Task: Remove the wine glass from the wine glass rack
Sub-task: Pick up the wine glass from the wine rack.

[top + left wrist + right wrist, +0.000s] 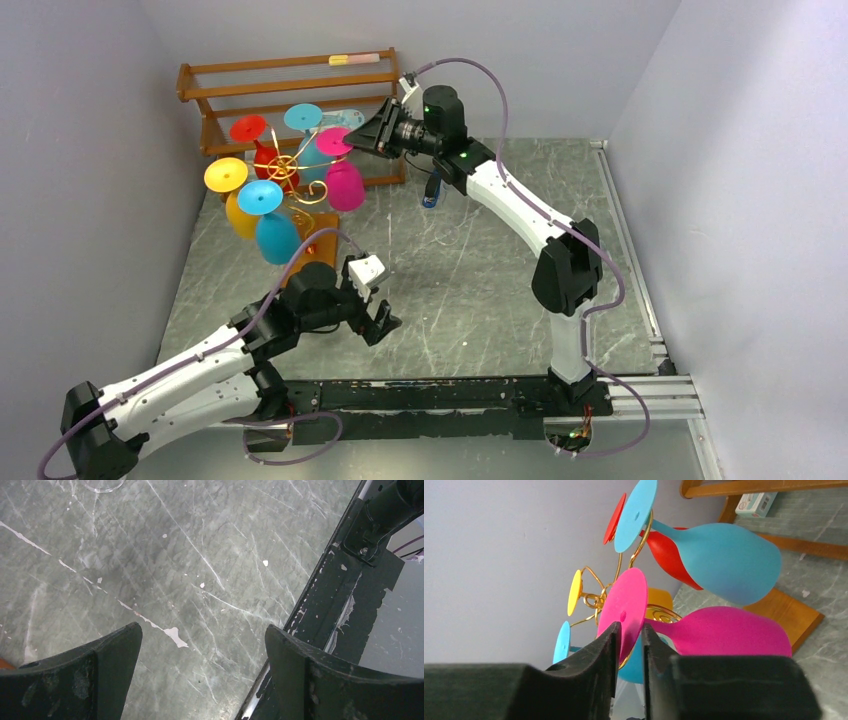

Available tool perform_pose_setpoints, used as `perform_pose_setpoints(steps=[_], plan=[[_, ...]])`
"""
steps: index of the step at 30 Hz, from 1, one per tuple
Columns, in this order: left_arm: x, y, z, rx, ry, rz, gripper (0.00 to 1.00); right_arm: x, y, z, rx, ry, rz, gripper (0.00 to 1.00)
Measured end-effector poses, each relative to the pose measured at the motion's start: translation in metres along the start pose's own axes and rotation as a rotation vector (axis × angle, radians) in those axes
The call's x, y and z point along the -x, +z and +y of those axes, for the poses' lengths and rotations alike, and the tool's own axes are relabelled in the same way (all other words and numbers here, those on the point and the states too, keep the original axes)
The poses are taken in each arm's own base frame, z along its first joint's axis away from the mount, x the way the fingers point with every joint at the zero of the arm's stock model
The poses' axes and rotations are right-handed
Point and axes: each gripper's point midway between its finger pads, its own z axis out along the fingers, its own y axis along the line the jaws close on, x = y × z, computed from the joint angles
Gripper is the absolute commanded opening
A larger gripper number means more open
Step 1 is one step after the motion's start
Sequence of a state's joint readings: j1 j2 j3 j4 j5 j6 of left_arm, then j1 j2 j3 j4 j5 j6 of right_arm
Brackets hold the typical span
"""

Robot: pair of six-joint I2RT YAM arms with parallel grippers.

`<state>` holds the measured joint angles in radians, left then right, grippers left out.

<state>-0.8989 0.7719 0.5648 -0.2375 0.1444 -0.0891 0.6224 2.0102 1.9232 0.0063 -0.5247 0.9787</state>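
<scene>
The wine glass rack [290, 172] is a gold wire tree on an orange-brown base [320, 248], standing at the back left with several coloured glasses hung upside down. A pink wine glass [345, 186] hangs on its right side. My right gripper [352, 140] reaches in from the right, closing on that glass's round foot. In the right wrist view the pink foot [624, 602] slants across the narrow gap of the right gripper [629, 627] and touches both fingers, with the bowl [729, 630] to the right and the rack [591, 600] behind. My left gripper [385, 325] [202, 630] hangs open over bare table.
A brown slatted wooden shelf [290, 78] stands against the back wall behind the rack, with a small box [756, 502] on it. A blue glass [724, 562] and a red one [669, 555] hang just above the pink one. A small blue object [430, 195] lies under the right arm.
</scene>
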Motion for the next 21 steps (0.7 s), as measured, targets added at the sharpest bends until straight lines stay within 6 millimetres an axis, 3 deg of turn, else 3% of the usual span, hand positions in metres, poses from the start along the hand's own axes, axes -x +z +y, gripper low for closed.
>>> perform_pose_setpoints(steps=[6,12,21], plan=[[0.001,-0.001,0.0,0.0,0.005,-0.006,0.97,0.006,-0.001,0.005,-0.001,0.001,-0.004,0.13],[0.006,-0.004,0.0,0.001,0.008,-0.026,0.97,0.007,-0.001,0.007,0.016,0.019,-0.008,0.0],[0.015,-0.011,0.005,0.041,0.01,-0.056,0.97,0.003,-0.001,0.005,0.056,0.1,-0.005,0.0]])
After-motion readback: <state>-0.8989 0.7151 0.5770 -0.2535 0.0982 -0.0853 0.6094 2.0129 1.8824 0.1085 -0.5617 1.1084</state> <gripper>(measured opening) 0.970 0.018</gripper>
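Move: The pink wine glass hangs foot-up right at the right fingertips: the near rim of its foot is between the open fingers, and the glass's middle is about 3 cm left and 9 cm below, level fore and aft. From that hand the far blue glass hangs some 6 cm ahead, 9 cm left and 9 cm down; the empty gold hook is about 12 cm back, 5 cm left and 2 cm below. From the left hand, the pink glass is roughly 25 cm ahead, 9 cm left and 10 cm higher. The right hand stays at the rack and shuts its slightly open fingers, one above and one below, to pinch the rim of the pink glass's foot, rising about 1 cm as they close and settling back slightly, then rolling some 5 degrees, mostly about its own pointing direction. Well away from the rack, the empty left hand lifts about 1.5 cm with its fingers still wide open. ##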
